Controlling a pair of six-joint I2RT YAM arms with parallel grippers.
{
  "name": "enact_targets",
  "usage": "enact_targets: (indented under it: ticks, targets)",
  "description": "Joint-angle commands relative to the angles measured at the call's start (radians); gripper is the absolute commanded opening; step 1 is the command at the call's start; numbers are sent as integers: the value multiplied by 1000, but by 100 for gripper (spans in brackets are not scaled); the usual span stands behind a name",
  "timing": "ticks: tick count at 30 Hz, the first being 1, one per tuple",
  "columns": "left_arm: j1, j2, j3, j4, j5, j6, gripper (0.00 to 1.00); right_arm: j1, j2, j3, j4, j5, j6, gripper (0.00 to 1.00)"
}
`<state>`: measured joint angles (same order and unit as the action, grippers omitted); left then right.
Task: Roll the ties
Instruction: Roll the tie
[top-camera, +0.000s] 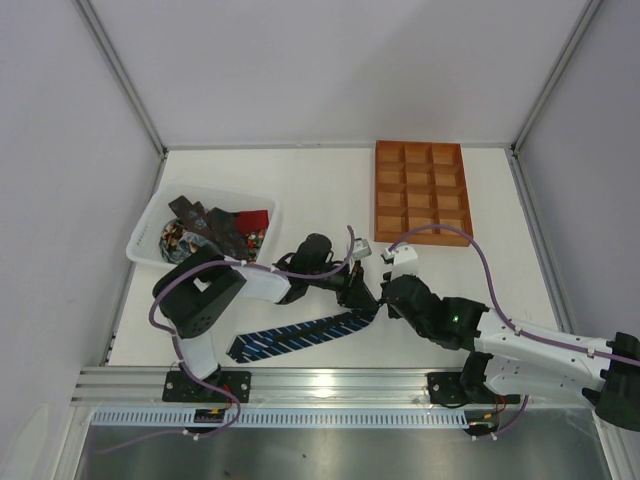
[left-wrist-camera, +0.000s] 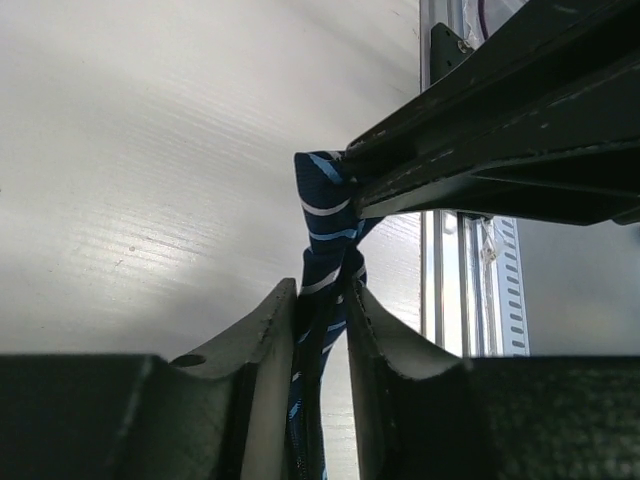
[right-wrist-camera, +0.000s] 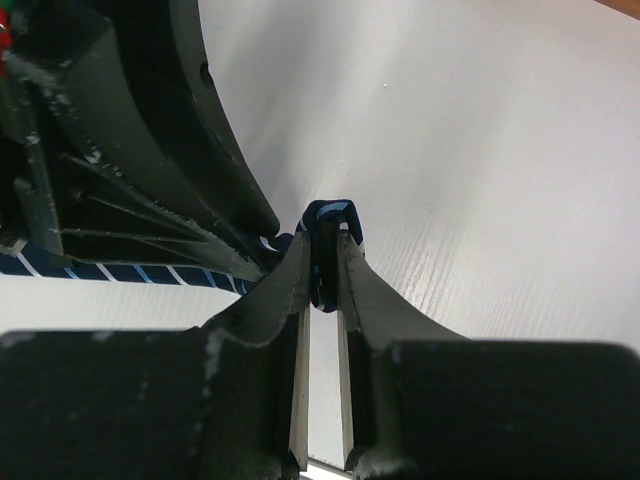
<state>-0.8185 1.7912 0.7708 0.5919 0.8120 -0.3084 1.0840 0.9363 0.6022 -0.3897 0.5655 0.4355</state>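
A navy tie (top-camera: 290, 338) with light-blue stripes lies flat near the table's front edge, its narrow end lifted where both grippers meet. My left gripper (top-camera: 366, 303) is closing on the tie just below the folded end, and the fabric (left-wrist-camera: 325, 200) runs up between its fingertips (left-wrist-camera: 320, 290). My right gripper (right-wrist-camera: 325, 245) is shut on the folded tip of the tie (right-wrist-camera: 330, 210). In the left wrist view a right finger (left-wrist-camera: 480, 150) pinches that tip from the upper right. Several other ties (top-camera: 215, 228) lie in the basket.
A white plastic basket (top-camera: 150, 225) stands at the left. An orange-brown compartment tray (top-camera: 381, 190) sits at the back right. The two arms' wrists are close together over the middle front of the table, with the metal rail (top-camera: 330, 385) just in front of the tie.
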Motion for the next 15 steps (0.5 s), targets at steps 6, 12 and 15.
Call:
enact_targets:
  ticks: [6,12,15]
  targets:
    - [22,-9,-42,204,84,5,0,-31,-19,-7,52,-74,-1,31]
    - [41,-59,-106,285,154,-52,0,-304,-134,-97,216,-473,-15,68]
    - [45,-40,-149,425,196,-132,0,-428,-174,-153,330,-708,-67,72]
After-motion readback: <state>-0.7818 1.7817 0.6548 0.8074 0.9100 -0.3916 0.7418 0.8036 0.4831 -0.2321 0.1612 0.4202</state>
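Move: The tie's narrow neck, just short of the roll, already runs between my left hand's half-open fingers, about 1 cm to their right. The roll itself sits some 3 cm right of that hand and 2 cm higher, right at my right hand's shut fingertips. The middle of the flat tie lies about 16 cm left, 8 cm back and 6 cm below my left hand. The wooden box is roughly 24 cm ahead, 8 cm right and 10 cm below my right hand. I shut my left fingers on the tie's neck beside the roll. Then my right hand opens wide, lets go of the roll and slips forward and right, about 2.5 cm, rolling some 15 degrees so its left side rises. Keeping the neck pinched, my left hand draws about 2 cm left and slightly back, away from the box. ##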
